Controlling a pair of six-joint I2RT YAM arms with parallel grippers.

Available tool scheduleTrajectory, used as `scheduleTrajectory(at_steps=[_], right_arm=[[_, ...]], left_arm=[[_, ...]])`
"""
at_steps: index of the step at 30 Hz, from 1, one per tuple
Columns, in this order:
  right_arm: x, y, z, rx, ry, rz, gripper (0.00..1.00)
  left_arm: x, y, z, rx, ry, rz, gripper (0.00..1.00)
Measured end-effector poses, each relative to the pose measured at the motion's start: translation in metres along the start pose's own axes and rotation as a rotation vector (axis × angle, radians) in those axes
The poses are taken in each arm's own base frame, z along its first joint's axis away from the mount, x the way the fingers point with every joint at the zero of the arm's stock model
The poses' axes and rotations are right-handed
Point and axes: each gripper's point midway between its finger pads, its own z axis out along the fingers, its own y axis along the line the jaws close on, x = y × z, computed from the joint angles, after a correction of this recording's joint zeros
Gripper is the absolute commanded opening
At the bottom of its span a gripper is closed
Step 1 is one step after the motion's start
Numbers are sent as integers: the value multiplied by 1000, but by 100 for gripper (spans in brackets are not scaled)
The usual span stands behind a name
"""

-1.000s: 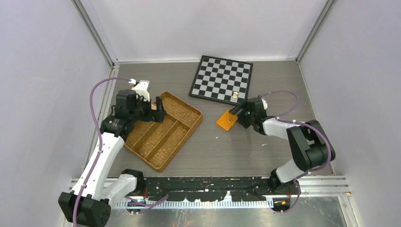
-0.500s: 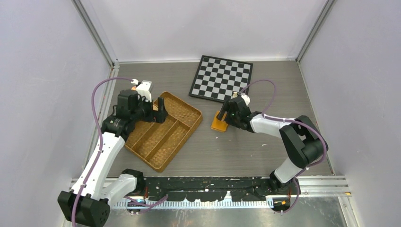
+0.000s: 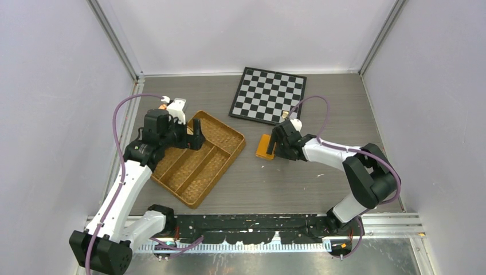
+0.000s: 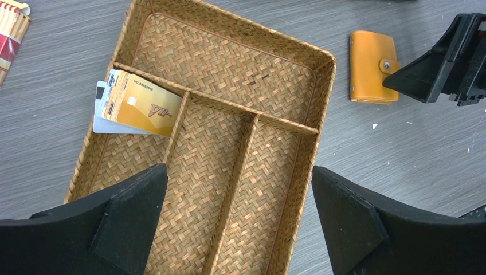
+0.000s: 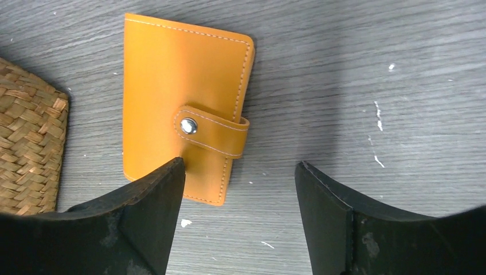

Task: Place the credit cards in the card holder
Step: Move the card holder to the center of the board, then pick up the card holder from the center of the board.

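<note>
The orange card holder (image 5: 177, 97) lies flat on the table, snapped closed, just right of the tray; it also shows in the overhead view (image 3: 264, 148) and the left wrist view (image 4: 372, 66). My right gripper (image 5: 240, 166) hovers open right over it, its left finger above the holder's near edge and bare table between the jaws. The credit cards (image 4: 137, 103), a gold one on top of pale ones, are fanned in the tray's left compartment. My left gripper (image 4: 238, 172) hangs wide open above the tray with nothing in it.
The brown woven divided tray (image 3: 195, 201) sits left of centre, its corner close to the holder (image 5: 28, 137). A chessboard (image 3: 268, 94) lies at the back with a small piece (image 3: 285, 116) on its near edge. A red-and-tan packet (image 4: 11, 31) lies beyond the tray.
My right gripper has swung left and turned over the card holder, which has shifted a little left toward the tray. The left arm has hardly moved.
</note>
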Motion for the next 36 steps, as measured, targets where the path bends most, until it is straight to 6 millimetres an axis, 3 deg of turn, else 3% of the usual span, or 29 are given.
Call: scheduleTrajectory(at_steps=[9,18,25,30,36], right_arm=[[3,17,5,-45,24,22,55],[2,27,11,-77,26,82,1],[6,30,5,-138,6,134,0],[16,24,-20,-240,-31,177,0],[-6,41,-64,-435,-164,223,0]], left_arm=[[1,-3,0,8,3,6,100],[3,-10,1,33,11,17,100],[10,-38,10,137,53,-31,100],[15,-82,19,275,44,-117,100],[31,-129,33,413,100,-222,100]])
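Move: The orange card holder's middle lies about 3 cm to the right hand's left and 2 cm ahead, some 1 cm below the hand point; the left fingertip is already over its near part. The woven tray's middle is roughly 29 cm left of this hand and 3 cm back, the chessboard's about 20 cm ahead and 3 cm left. From the left hand the card holder lies some 22 cm right, 4 cm ahead and 19 cm down. Slide the right gripper about 3 cm left, low over the table, while shutting its fingers to pinch the card holder's right edge near the strap. Then draw back about 3 cm and lift some 6–7 cm, rolling the hand's left side up. Late on, swing the open left gripper about 13 cm right and slightly back, out over the tray's right side towards the holder. ##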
